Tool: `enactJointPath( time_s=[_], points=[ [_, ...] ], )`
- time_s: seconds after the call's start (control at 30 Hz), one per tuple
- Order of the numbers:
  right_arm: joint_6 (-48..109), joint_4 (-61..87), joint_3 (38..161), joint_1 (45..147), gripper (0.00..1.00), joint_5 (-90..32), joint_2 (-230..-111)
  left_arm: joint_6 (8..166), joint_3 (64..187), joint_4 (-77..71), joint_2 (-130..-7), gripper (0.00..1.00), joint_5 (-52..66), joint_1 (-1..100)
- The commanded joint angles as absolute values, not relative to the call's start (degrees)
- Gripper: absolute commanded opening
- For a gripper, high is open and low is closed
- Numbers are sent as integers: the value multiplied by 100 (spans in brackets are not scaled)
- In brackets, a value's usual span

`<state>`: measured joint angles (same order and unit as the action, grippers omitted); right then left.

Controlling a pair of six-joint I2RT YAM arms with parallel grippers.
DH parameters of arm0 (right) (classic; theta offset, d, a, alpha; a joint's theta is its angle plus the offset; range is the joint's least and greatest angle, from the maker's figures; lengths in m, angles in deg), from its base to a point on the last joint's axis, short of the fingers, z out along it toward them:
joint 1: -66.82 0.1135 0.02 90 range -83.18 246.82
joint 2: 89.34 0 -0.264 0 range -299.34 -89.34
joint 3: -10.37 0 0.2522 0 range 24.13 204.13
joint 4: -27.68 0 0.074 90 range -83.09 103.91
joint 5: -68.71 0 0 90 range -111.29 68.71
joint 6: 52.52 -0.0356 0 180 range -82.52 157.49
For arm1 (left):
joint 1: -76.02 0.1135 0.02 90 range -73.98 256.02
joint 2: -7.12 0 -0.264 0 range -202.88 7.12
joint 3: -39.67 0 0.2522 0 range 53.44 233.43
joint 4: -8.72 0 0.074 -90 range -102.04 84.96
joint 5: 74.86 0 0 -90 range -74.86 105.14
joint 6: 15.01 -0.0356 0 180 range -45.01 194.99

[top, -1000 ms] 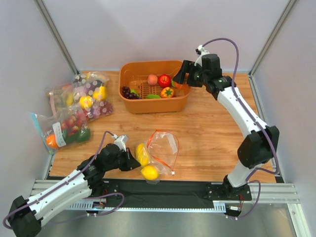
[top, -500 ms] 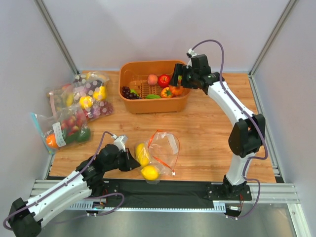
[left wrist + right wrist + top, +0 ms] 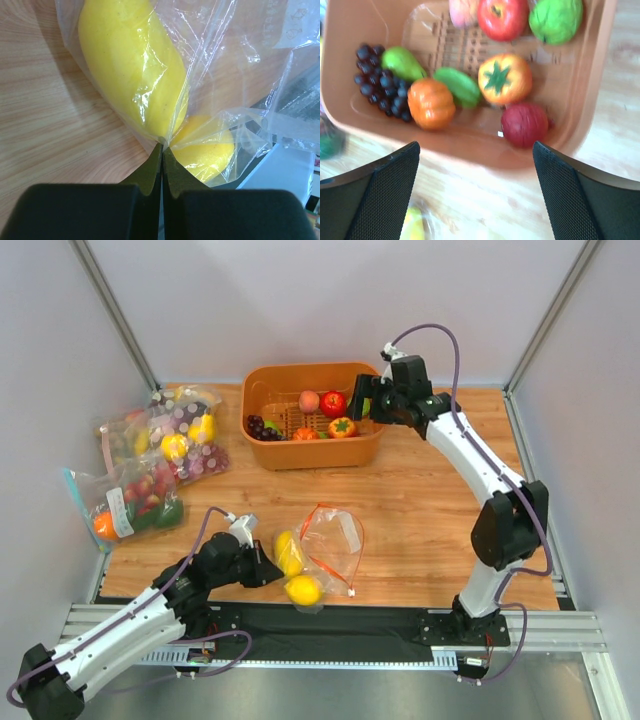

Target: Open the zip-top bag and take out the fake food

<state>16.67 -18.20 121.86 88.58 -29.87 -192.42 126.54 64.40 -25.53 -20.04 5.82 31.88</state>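
The zip-top bag point(image 3: 332, 538) lies on the wood near the front edge, its orange-red zip strip curled open. My left gripper point(image 3: 268, 570) point(image 3: 162, 145) is shut on a fold of its clear plastic point(image 3: 225, 60). Two yellow lemons of the fake food sit inside, one point(image 3: 287, 552) point(image 3: 130, 65) by the pinch and one point(image 3: 303, 589) point(image 3: 210, 150) nearer the edge. My right gripper point(image 3: 362, 408) point(image 3: 477, 195) hangs open and holding nothing over the right end of the orange basket point(image 3: 310, 455). An orange bell pepper point(image 3: 431, 102) and a red-yellow fruit point(image 3: 504, 78) lie in the basket.
The basket point(image 3: 485, 152) also holds purple grapes point(image 3: 377, 82), a red apple point(image 3: 502, 17), a peach, green pieces and a dark red fruit point(image 3: 524, 124). Filled bags point(image 3: 170, 435) point(image 3: 125, 505) lie along the left wall. The black rail runs just in front of the lemon at the front edge.
My right gripper has opened wider and shifted slightly down over the basket, and an orange piece now lies in the basket left of the red-yellow fruit. The left arm has not moved.
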Motion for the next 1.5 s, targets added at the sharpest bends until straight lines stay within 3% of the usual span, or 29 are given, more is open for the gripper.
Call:
enactJointPath(
  time_s=[0.0,0.23,0.37,0.47,0.53,0.6,0.77,1.47],
  points=[
    [1876,-1597,11564,9081,95,-2728,-18245,12676,6416,-2552,-1960,0,556,3207],
    [1517,-1281,9306,9880,90,-2507,-16205,12720,6363,-2394,-2022,0,530,3207],
    [1288,-1455,8522,10961,86,-1920,-15045,12676,6372,-2349,-2162,0,512,3216],
    [990,-1641,8276,11673,79,-1549,-14605,12676,6381,-2306,-2294,0,530,3207],
    [770,-1650,8117,12050,68,-1514,-14515,12694,6372,-2244,-2329,0,529,3216],
    [690,-1702,8073,12271,57,-1400,-14541,12711,6372,-2244,-2321,0,530,3207],
    [611,-1484,7950,12685,46,-1197,-15049,12729,6381,-2332,-2285,0,547,3216],
    [524,-719,8012,13432,41,-1276,-17441,12746,6275,-2306,-2197,0,547,3216]
  ],
)
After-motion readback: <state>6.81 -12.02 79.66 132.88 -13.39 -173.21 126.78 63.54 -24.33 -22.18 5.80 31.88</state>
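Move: Right hand: the zip-top bag's open mouth lies about 29 cm back, 8 cm to its left and 18 cm below. In the bag, from this same hand, the mango is some 30 cm back and 17 cm left, the lemon 37 cm back and 14 cm left, both about 20 cm down; the bin's middle is level with the hand, 10 cm left and 18 cm below. From the left hand, the mouth is 6 cm ahead and 10 cm right, about level in height. Sweeping back about 30 cm from over the bin to the bag, the empty right hand drifts some 10 cm left, rises slightly, then sinks steeply into the bag's open mouth. It turns about 25 degrees counter-clockwise, and its wide-open fingers narrow to less than half open. The left hand keeps its pinch on the bag beside the mango and lemon, dipping a centimetre. ##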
